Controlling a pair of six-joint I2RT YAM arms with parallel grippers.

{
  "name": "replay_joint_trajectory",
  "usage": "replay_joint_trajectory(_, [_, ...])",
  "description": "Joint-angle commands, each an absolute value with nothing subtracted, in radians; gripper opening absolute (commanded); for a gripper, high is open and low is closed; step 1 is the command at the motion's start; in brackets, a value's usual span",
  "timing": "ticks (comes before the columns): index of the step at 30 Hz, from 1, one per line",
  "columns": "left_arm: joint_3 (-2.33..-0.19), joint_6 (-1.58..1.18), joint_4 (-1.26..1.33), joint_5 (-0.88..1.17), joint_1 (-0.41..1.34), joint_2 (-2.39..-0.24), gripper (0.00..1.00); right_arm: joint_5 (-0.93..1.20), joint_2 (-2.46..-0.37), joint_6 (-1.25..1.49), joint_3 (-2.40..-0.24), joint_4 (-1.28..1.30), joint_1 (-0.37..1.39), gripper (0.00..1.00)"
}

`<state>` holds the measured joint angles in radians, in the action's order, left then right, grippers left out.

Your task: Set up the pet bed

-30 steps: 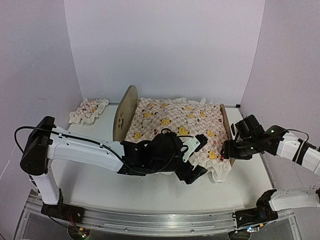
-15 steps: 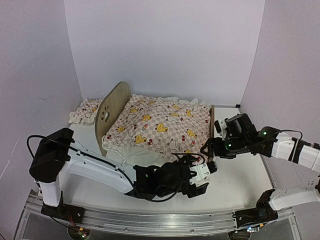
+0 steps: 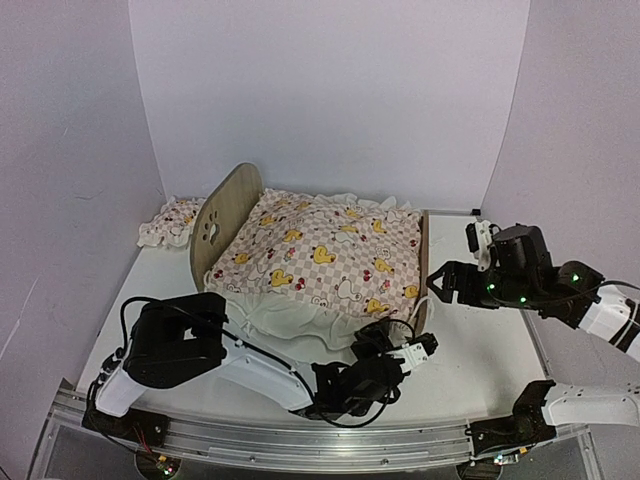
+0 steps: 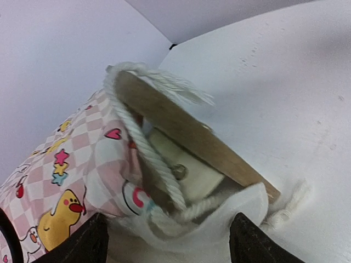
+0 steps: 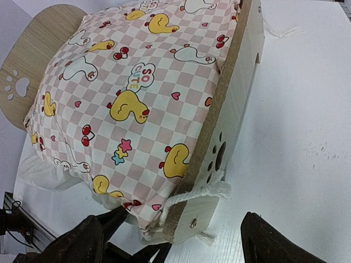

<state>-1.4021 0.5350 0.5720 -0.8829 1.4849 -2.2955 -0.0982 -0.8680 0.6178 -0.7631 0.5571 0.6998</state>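
Observation:
The pet bed stands mid-table with its paw-print headboard at the left and its footboard at the right. The pink duck-print cover lies over it and hides the striped base. My left gripper is low on the table by the bed's near right corner. In the left wrist view it is open, with the cover's white ruffle and a white rope between its fingers. My right gripper is open just right of the footboard, apart from it. In the right wrist view it faces the footboard's near corner.
The small ruffled pillow lies at the back left, behind the headboard. White backdrop walls close the back and sides. A metal rail runs along the near edge. Bare table lies right of the footboard.
The bed has shifted left and turned. My left gripper has dropped lower by the near right corner. My right gripper has risen just right of the footboard.

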Motion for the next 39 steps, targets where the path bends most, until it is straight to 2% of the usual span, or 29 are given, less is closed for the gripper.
replay_joint_trajectory(1, [-1.459,0.518,0.688,-1.010,1.454,-2.261,0.68,-0.096,-0.859,0.610,-0.754,0.556,0.697,0.87])
replay_joint_trajectory(5, [-1.415,0.481,0.689,-0.991,1.444,-2.186,0.47,-0.080,-0.856,0.581,-0.750,0.560,0.696,0.83])
replay_joint_trajectory(8, [-1.369,0.458,0.684,-0.980,1.443,-2.118,0.26,-0.059,-0.862,0.503,-0.773,0.571,0.696,0.73])
replay_joint_trajectory(10, [-1.337,0.442,0.678,-0.979,1.444,-2.078,0.19,-0.030,-0.871,0.451,-0.796,0.575,0.696,0.68])
replay_joint_trajectory(16, [-1.203,0.321,0.608,-0.872,1.429,-1.925,0.17,0.060,-0.942,0.188,-0.873,0.571,0.701,0.64])
replay_joint_trajectory(19, [-1.178,0.238,0.546,-0.789,1.404,-1.871,0.08,0.140,-0.987,0.022,-0.896,0.570,0.704,0.64])
replay_joint_trajectory(23, [-1.144,0.166,0.511,-0.654,1.364,-1.812,0.06,0.249,-1.051,-0.188,-0.893,0.538,0.705,0.63])
replay_joint_trajectory(31, [-1.111,0.101,0.485,-0.548,1.317,-1.760,0.03,0.338,-1.183,-0.243,-0.936,0.480,0.707,0.59])
replay_joint_trajectory(35, [-1.101,0.100,0.478,-0.535,1.313,-1.748,0.01,0.233,-1.250,-0.206,-0.954,0.429,0.707,0.41])
replay_joint_trajectory(39, [-1.092,0.095,0.473,-0.527,1.312,-1.735,0.01,0.178,-1.295,-0.175,-0.966,0.400,0.707,0.43])
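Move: The quilt's near right corner sits just in front of the left hand's open fingers, about 3 cm ahead, 1 cm left and level with them. The white cord tied there is some 6 cm ahead, 3 cm right and 2 cm up, and the end board's near end about 5 cm ahead and 5 cm right, slightly lower. From the right hand the cord is roughly 3 cm ahead, 2 cm left and 7 cm down, and the corner level ahead, 6 cm left and 9 cm down. The left hand slips a little forward and shuts its fingers on the quilt corner, then lifts it about 11 cm while carrying it some 7 cm left, rolling its left side down and tipping the fingers downward. The right hand follows, swinging about 8 cm left and sinking 4 to 5 cm late on as it turns roughly 45 degrees counter-clockwise, bringing its half-narrowed, still open fingers around the cord beside the lifted corner. ##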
